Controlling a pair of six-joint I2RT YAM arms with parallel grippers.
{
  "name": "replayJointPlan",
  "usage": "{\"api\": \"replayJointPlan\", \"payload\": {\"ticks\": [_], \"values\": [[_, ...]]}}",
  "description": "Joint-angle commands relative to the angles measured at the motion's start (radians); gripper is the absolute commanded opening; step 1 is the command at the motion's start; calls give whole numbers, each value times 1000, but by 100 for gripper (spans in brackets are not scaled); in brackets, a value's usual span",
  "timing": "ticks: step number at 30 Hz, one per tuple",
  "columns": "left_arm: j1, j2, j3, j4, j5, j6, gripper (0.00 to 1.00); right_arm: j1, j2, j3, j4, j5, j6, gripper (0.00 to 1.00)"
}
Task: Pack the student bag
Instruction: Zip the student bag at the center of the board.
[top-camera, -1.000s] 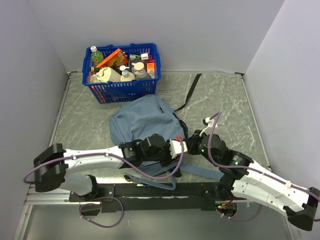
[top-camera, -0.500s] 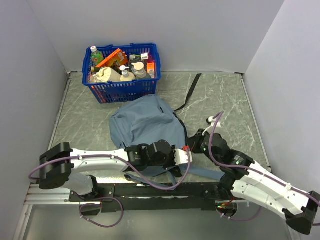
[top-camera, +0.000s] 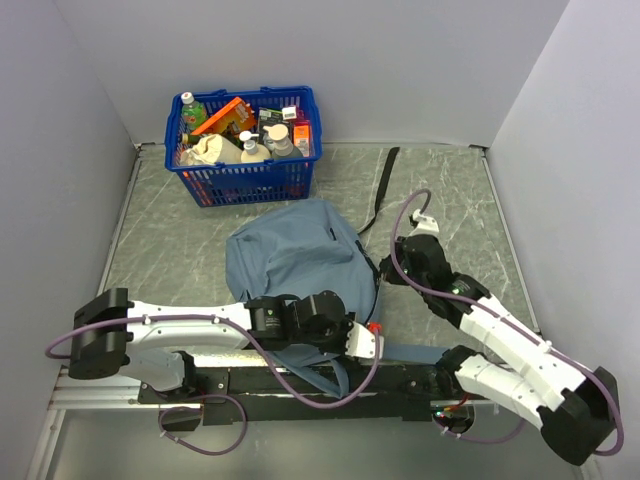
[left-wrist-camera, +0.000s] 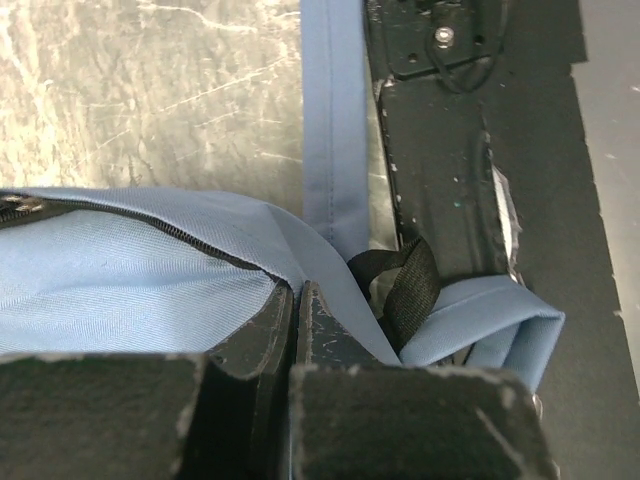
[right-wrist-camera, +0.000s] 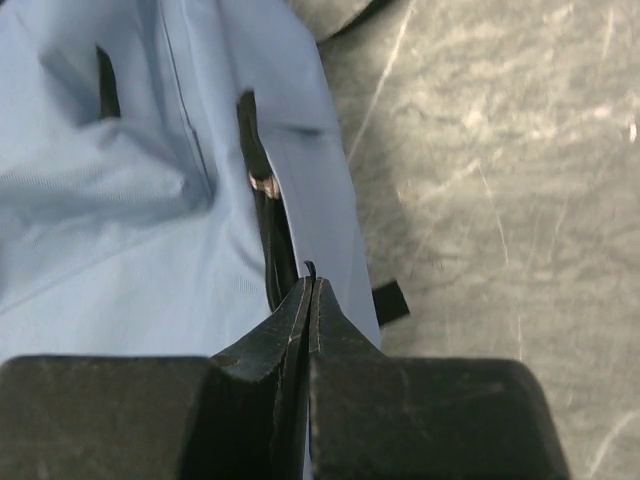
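The student bag (top-camera: 295, 262), soft grey-blue fabric, lies flat mid-table. My left gripper (top-camera: 366, 342) is at its near right corner. In the left wrist view its jaws (left-wrist-camera: 296, 291) are shut on a fold of the bag (left-wrist-camera: 120, 285) just beside the dark zipper line (left-wrist-camera: 190, 238). A blue shoulder strap (left-wrist-camera: 335, 110) and a black strap end (left-wrist-camera: 405, 290) lie beyond. My right gripper (top-camera: 386, 270) sits at the bag's right edge. Its jaws (right-wrist-camera: 310, 280) are shut at the open zipper slit (right-wrist-camera: 268, 235), with a thin black bit poking out between the tips.
A blue plastic basket (top-camera: 243, 172) full of bottles and boxes stands at the back left. A long black strap (top-camera: 380, 190) trails toward the back wall. A black mounting rail (top-camera: 300, 380) runs along the near edge, and grey walls close in on three sides.
My left gripper slid toward me and shut its jaws. My right gripper moved away from me up the bag's right side, and the bag shifted slightly.
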Motion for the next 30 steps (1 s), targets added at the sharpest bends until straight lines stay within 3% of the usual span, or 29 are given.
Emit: {"api": "replayJointPlan", "payload": {"ticks": [1, 10, 18, 20, 21, 24, 27, 30], "values": [[-44, -47, 42, -64, 217, 27, 1, -57, 76, 98, 162, 10, -79, 0], [-48, -40, 85, -153, 315, 84, 1, -103, 323, 186, 289, -71, -98, 0], [-47, -42, 86, -166, 241, 89, 1, -138, 437, 278, 296, -53, -101, 0], [-33, -43, 77, -120, 153, 52, 13, -138, 417, 277, 302, -68, -101, 0], [-18, -42, 88, -121, 140, 47, 39, -137, 400, 261, 314, -65, -101, 0], [109, -10, 156, -153, 137, 17, 69, -161, 403, 269, 312, -79, -96, 0], [241, 33, 284, -288, 149, 35, 98, -198, 455, 324, 294, -111, -97, 0], [355, 13, 358, -362, 169, 70, 96, -219, 519, 417, 257, -154, -102, 0]]}}
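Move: The left fingers already pinch the zip edge at the bag's near right corner; the zip's far end lies some 29 cm ahead of them and 3 cm left. The flat blue strap is about 9 cm to their right, the strap loop about 6 cm back and 8 cm left. From the closed right hand, on the zip line, that far end is roughly 12 cm ahead and 6 cm left, the black strap about 19 cm ahead and 1 cm left. Forward along the bag's right edge, the right hand carries its shut fingers about 11 cm towards the zip's far end, dipping 2 to 3 cm on the way and coming up again. The left hand keeps its pinch and eases back about 2 cm, turning slightly clockwise, then opens wide, lets go of the zip edge and sweeps forward some 9 cm, rising. ##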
